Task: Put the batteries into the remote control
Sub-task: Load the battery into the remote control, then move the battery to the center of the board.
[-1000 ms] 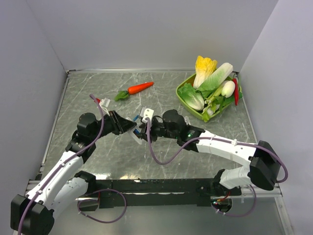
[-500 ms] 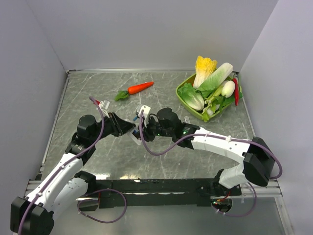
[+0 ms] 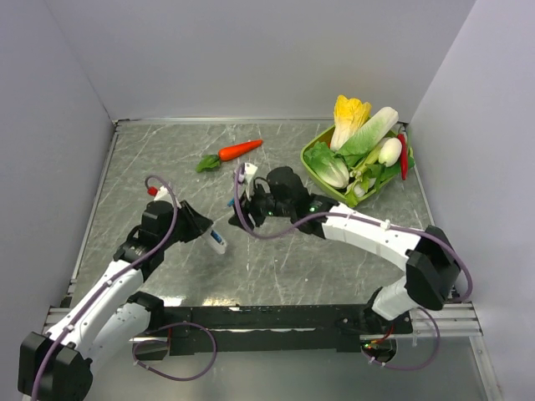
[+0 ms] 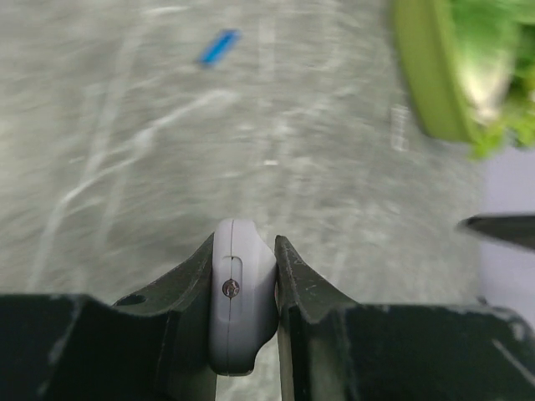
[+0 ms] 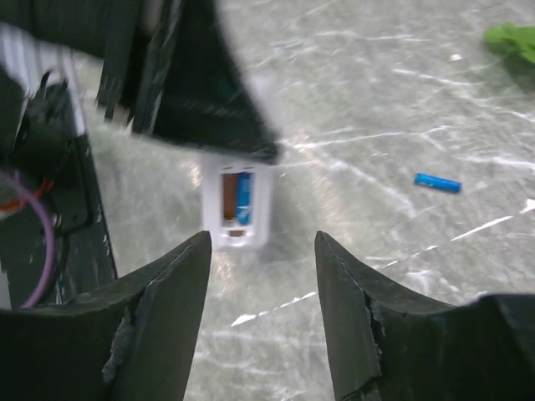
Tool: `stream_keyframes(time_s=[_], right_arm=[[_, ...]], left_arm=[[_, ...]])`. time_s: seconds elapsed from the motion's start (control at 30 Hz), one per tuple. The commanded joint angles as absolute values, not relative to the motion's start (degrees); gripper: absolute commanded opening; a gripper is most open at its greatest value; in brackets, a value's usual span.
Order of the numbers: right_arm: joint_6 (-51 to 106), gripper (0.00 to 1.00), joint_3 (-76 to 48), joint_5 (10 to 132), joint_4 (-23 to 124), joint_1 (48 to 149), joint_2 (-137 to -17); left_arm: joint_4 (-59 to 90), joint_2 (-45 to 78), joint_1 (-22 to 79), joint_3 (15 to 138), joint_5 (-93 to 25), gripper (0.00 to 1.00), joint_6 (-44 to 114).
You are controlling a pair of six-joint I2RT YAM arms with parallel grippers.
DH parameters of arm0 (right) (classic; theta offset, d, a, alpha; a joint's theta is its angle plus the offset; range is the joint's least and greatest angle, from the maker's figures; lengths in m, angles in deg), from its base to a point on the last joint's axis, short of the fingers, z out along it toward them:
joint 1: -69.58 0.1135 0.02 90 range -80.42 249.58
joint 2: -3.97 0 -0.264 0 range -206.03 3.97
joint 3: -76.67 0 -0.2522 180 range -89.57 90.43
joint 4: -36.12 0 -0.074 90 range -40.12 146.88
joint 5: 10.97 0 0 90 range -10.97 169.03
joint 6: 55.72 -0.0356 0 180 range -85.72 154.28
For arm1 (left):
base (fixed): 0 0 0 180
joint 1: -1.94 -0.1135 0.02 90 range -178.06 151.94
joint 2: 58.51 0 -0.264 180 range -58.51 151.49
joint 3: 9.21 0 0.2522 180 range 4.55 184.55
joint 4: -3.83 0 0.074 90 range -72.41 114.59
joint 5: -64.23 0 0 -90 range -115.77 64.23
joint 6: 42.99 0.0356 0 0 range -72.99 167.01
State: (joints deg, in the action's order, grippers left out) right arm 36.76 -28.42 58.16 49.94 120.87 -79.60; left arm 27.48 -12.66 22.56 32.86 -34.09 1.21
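Observation:
My left gripper (image 4: 244,244) is shut on the white-grey remote control (image 4: 241,292), clamping its two flat faces. In the top view that gripper (image 3: 204,233) holds the remote control (image 3: 217,242) tilted down toward the table, left of centre. In the right wrist view the remote control (image 5: 236,209) shows its open compartment, with one blue battery (image 5: 243,198) seated in it and the slot beside it bare. A second blue battery (image 5: 437,182) lies loose on the table, also seen far ahead in the left wrist view (image 4: 219,47). My right gripper (image 5: 263,242) is open and holds nothing, a short way from the remote.
An orange carrot (image 3: 238,150) lies at the back of the table. A green basket (image 3: 308,159) heaped with vegetables stands at the back right, and its rim (image 4: 422,75) shows in the left wrist view. Grey walls close in the table.
The two grippers have drawn apart. My left gripper carried the remote down and to the left. My right gripper opened and pulled away toward the back, leaving a battery in the remote.

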Motion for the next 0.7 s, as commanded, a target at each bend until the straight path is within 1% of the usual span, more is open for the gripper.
stream_keyframes(time_s=[0.0, 0.03, 0.07, 0.2, 0.27, 0.3, 0.37, 0.5, 0.57, 0.67], right_arm=[[31.65, 0.66, -19.97, 60.73, 52.86, 118.19, -85.22], [29.90, 0.66, -18.13, 64.31, 54.70, 118.01, -88.81], [29.01, 0.67, -13.85, 66.26, 58.20, 117.75, -90.84], [23.48, 0.67, -3.46, 72.77, 66.29, 117.31, -101.83], [18.82, 0.67, 2.76, 78.90, 70.16, 117.13, -108.24], [17.59, 0.69, 5.07, 81.72, 73.32, 117.13, -112.44], [14.07, 0.70, 10.85, 84.55, 75.80, 117.22, -116.25], [10.90, 0.68, 17.65, 90.17, 78.27, 117.22, -124.50], [9.76, 0.66, 20.37, 91.85, 79.15, 117.05, -126.54], [8.44, 0.64, 20.91, 94.58, 77.40, 117.13, -128.92]], left_arm=[[34.11, -14.47, 21.98, 31.89, -22.18, 0.01, -1.86], [34.37, -15.60, 21.89, 31.53, -21.04, 0.01, -2.03], [34.37, -16.14, 21.89, 31.27, -20.50, 0.01, -2.12], [33.76, -19.83, 21.89, 30.39, -20.15, 0.01, -0.98], [33.41, -22.02, 21.80, 30.47, -19.80, 0.01, 0.24], [33.49, -22.47, 21.80, 30.56, -19.79, 0.01, 0.68], [33.50, -23.70, 21.80, 30.74, -19.80, 0.01, 2.09], [33.06, -24.67, 21.80, 30.83, -20.14, 0.01, 3.76], [32.71, -24.93, 21.80, 30.65, -20.58, 0.01, 4.55], [32.09, -25.28, 21.80, 30.65, -21.11, 0.01, 5.43]])
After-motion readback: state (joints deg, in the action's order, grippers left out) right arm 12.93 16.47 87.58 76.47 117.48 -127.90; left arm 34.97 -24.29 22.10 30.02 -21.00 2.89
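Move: The loose blue battery on the table lies about 18 cm ahead of the right hand, 4 cm to its left and some 20 cm below. Held in the left gripper, the remote control is roughly 8 cm to the right hand's left, 5 cm back and 4 cm lower; the carrot lies some 20 cm beyond the battery, straight out from it. From the left hand the battery is about 17 cm ahead, 10 cm to its right and 14 cm down. Touching nothing yet, the right hand leaves the remote and heads for the loose battery: first level and forward, then steeply down as well, about 16 cm out and 17 cm down. It swings clockwise and tips its open fingers some 30 degrees farther down, ending just short of the battery. The left hand keeps its grip on the remote and draws it about 5 cm left, dipping briefly and rising again. ##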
